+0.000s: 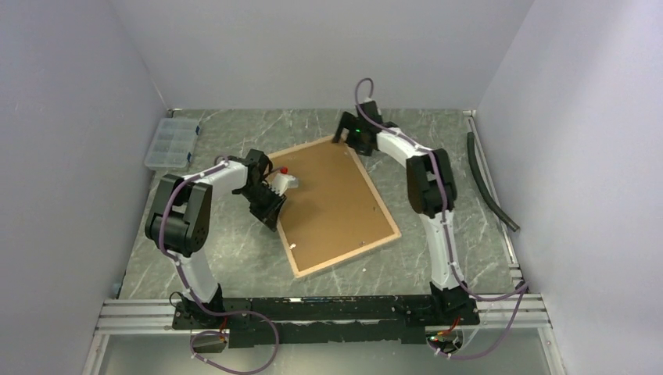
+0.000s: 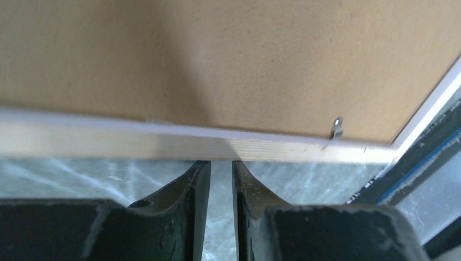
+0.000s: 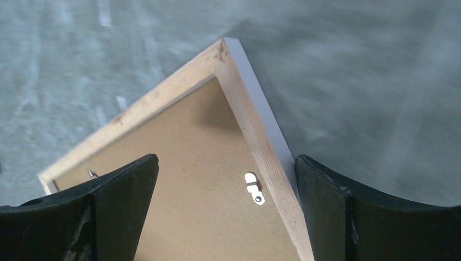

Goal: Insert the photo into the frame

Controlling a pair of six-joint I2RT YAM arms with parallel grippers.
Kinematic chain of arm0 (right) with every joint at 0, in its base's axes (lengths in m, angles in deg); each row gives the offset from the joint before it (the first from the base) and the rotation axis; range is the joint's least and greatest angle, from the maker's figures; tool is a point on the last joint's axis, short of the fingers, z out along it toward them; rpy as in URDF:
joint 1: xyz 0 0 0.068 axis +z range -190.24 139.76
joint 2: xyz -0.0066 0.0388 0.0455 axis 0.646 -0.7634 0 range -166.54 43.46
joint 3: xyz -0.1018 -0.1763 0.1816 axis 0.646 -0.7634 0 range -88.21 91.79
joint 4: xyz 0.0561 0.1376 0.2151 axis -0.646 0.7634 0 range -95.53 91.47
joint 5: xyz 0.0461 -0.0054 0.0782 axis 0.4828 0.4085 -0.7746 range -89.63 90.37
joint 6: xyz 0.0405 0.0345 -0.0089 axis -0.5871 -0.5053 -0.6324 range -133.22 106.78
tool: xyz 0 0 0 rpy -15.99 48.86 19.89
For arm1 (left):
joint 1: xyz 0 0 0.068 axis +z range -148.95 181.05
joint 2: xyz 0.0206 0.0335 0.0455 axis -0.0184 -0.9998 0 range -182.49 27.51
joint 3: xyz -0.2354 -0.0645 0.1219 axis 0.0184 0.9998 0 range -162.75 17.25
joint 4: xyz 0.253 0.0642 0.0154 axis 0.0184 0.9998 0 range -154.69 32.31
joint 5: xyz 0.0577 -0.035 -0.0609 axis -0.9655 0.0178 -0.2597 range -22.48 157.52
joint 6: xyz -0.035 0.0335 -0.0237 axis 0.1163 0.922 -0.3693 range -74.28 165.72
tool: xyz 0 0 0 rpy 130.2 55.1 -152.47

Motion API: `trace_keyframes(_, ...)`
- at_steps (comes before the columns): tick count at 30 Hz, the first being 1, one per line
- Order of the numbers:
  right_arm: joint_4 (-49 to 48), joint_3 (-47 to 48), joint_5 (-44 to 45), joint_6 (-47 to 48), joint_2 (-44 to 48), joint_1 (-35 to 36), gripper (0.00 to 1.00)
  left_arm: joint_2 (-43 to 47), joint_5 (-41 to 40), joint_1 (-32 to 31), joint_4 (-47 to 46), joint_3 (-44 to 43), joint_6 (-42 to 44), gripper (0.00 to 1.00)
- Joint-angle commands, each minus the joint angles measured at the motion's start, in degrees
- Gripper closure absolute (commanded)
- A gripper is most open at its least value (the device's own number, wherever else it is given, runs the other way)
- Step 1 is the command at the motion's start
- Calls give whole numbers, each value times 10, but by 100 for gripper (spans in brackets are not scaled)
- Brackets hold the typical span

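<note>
The frame [image 1: 348, 254] lies back up on the table, and the brown backing panel [image 1: 332, 199] fills it. The photo is hidden. My left gripper [image 1: 274, 205] is at the frame's left long edge. In the left wrist view its fingertips [image 2: 202, 166] reach the light-wood rim [image 2: 108, 144], a narrow gap stands between the jaws, and only table shows in it. My right gripper [image 1: 342, 133] hovers over the far corner, wide open. Its fingers [image 3: 125, 190] straddle the rim [image 3: 255, 125] and hold nothing.
A small metal tab [image 2: 337, 128] and a white turn clip [image 3: 253, 189] sit on the backing near the rim. A clear compartment box [image 1: 172, 143] lies at the back left. A black hose [image 1: 489, 183] runs along the right wall.
</note>
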Motion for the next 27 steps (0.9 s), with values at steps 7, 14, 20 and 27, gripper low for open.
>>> trace_keyframes(7,55,284,-234,1,-148,110,0,-23,82,-92,13,-40,-44,65)
trace_keyframes(14,5,125,-139,42,3,72,0,43,108,-74,158,-89,-6,21)
trace_keyframes(20,23,26,-40,45,134,39,0,89,141,32,260,-184,45,6)
trace_keyframes(27,39,-252,43,-43,349,45,0,-16,61,191,154,-300,2,14)
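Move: The frame lies flat, skewed, with its middle about 11 cm ahead of my left hand and 12 cm to its right, barely below it. The nearly shut left fingers are just outside the frame's left long side, whose near-left corner is roughly 15 cm back and 6 cm right. From my right hand the frame's middle is about 15 cm back, 6 cm left and 3 cm lower; the far-right corner is some 5 cm ahead, 2 cm left. To spin the frame counter-clockwise, I keep pushing it from both sides: my wide-open right hand, one finger against the outside of the right long side, sweeps left about 14 cm, turning some 20 degrees with it, while my left fingertips push back and rightward along the left side. Then both let go and rise clear by about 13 cm, the left opening as it swings forward and left, the right going rightward and back. ##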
